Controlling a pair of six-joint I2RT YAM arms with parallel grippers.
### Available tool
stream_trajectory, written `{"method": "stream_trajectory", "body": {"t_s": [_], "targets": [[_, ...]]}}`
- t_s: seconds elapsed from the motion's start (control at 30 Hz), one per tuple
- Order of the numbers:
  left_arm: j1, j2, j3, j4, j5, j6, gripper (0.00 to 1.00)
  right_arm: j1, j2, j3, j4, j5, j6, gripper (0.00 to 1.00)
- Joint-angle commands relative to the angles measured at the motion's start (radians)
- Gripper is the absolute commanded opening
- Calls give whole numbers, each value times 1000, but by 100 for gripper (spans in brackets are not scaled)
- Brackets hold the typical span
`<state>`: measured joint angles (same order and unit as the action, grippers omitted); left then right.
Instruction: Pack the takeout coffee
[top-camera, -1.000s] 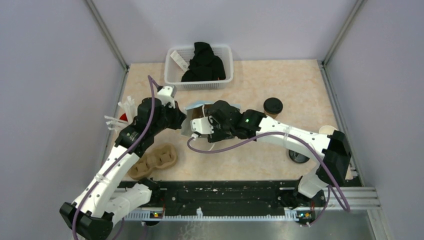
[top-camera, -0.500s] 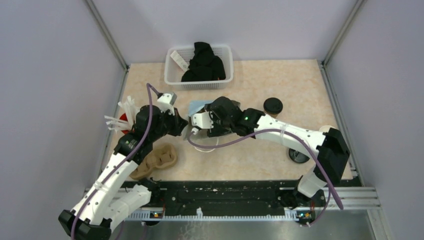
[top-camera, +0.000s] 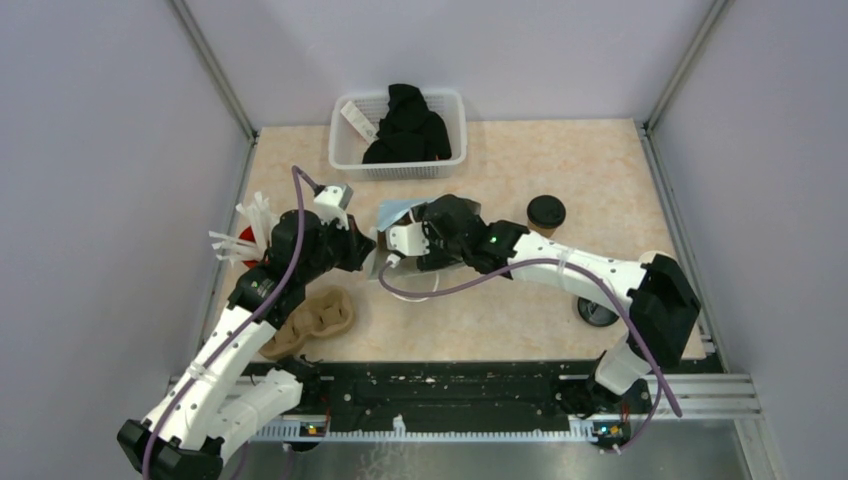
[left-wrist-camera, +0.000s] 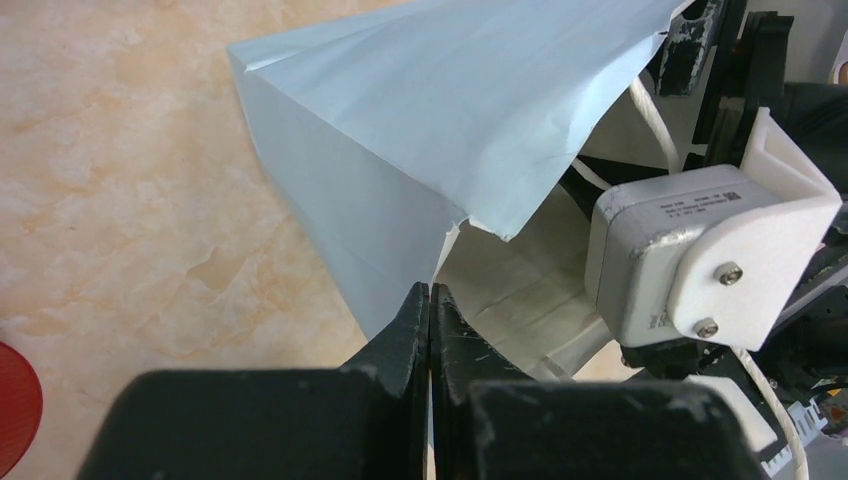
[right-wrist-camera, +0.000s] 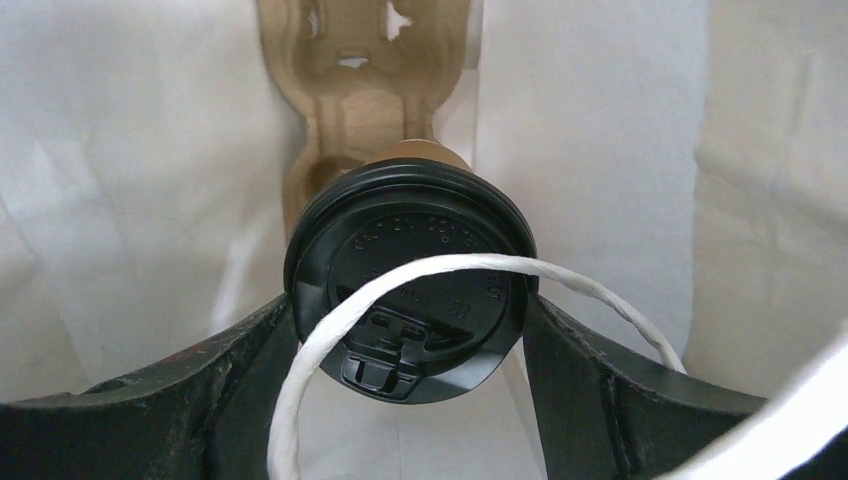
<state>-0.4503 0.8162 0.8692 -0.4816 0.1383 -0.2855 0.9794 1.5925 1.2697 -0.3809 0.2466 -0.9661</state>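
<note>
The takeout coffee, a brown cup with a black lid, sits between my right gripper's fingers, which press the lid's rim on both sides. It is inside the white paper bag, and the bag's rope handle loops across the lid. In the top view the bag lies at mid-table with the right wrist reaching into its mouth. My left gripper is shut, pinching the bag's torn edge. From above, the left gripper is at the bag's left side.
A second lidded cup stands right of the bag. A loose black lid lies near the right arm. The red cup of straws and a cardboard carrier sit at left, a white basket of dark cloth at the back. A brown carrier shows beyond the cup.
The left arm has shifted slightly with the bag edge still pinched. The right wrist moved a little toward the back into the bag. Hardly anything has moved in the last half second.
</note>
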Motion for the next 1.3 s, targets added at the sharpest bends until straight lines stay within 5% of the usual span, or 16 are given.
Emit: {"method": "stream_trajectory", "body": {"t_s": [0.0,0.47,0.8,1.27], "targets": [[-1,-3,-6,30,6,19,0,-37,4,12,60,22,-18,52],[-8,21,13,27,-16,46,0,-103,93,29,109,-131,17,53],[-7,35,19,25,-12,40,0,-116,123,-8,205,-89,6,53],[-8,56,39,23,-14,33,0,-136,195,46,177,-129,71,67]]}}
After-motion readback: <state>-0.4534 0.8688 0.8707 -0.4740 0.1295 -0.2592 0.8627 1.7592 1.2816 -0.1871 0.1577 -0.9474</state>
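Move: The right hand holds the lidded cup inside the bag; the carrier's near well lies about 8 cm ahead, 5 cm left and 13 cm below. The wire basket is some 23 cm ahead and 7 cm left; the other lidded cup is about 4 cm ahead and 27 cm right. From the left hand, pinching the bag's rim, the well lies roughly 6 cm ahead, 8 cm right and 18 cm down. The right hand, still gripping the lidded cup, carries it forward 5.5 cm and down 4 cm towards the carrier well. ##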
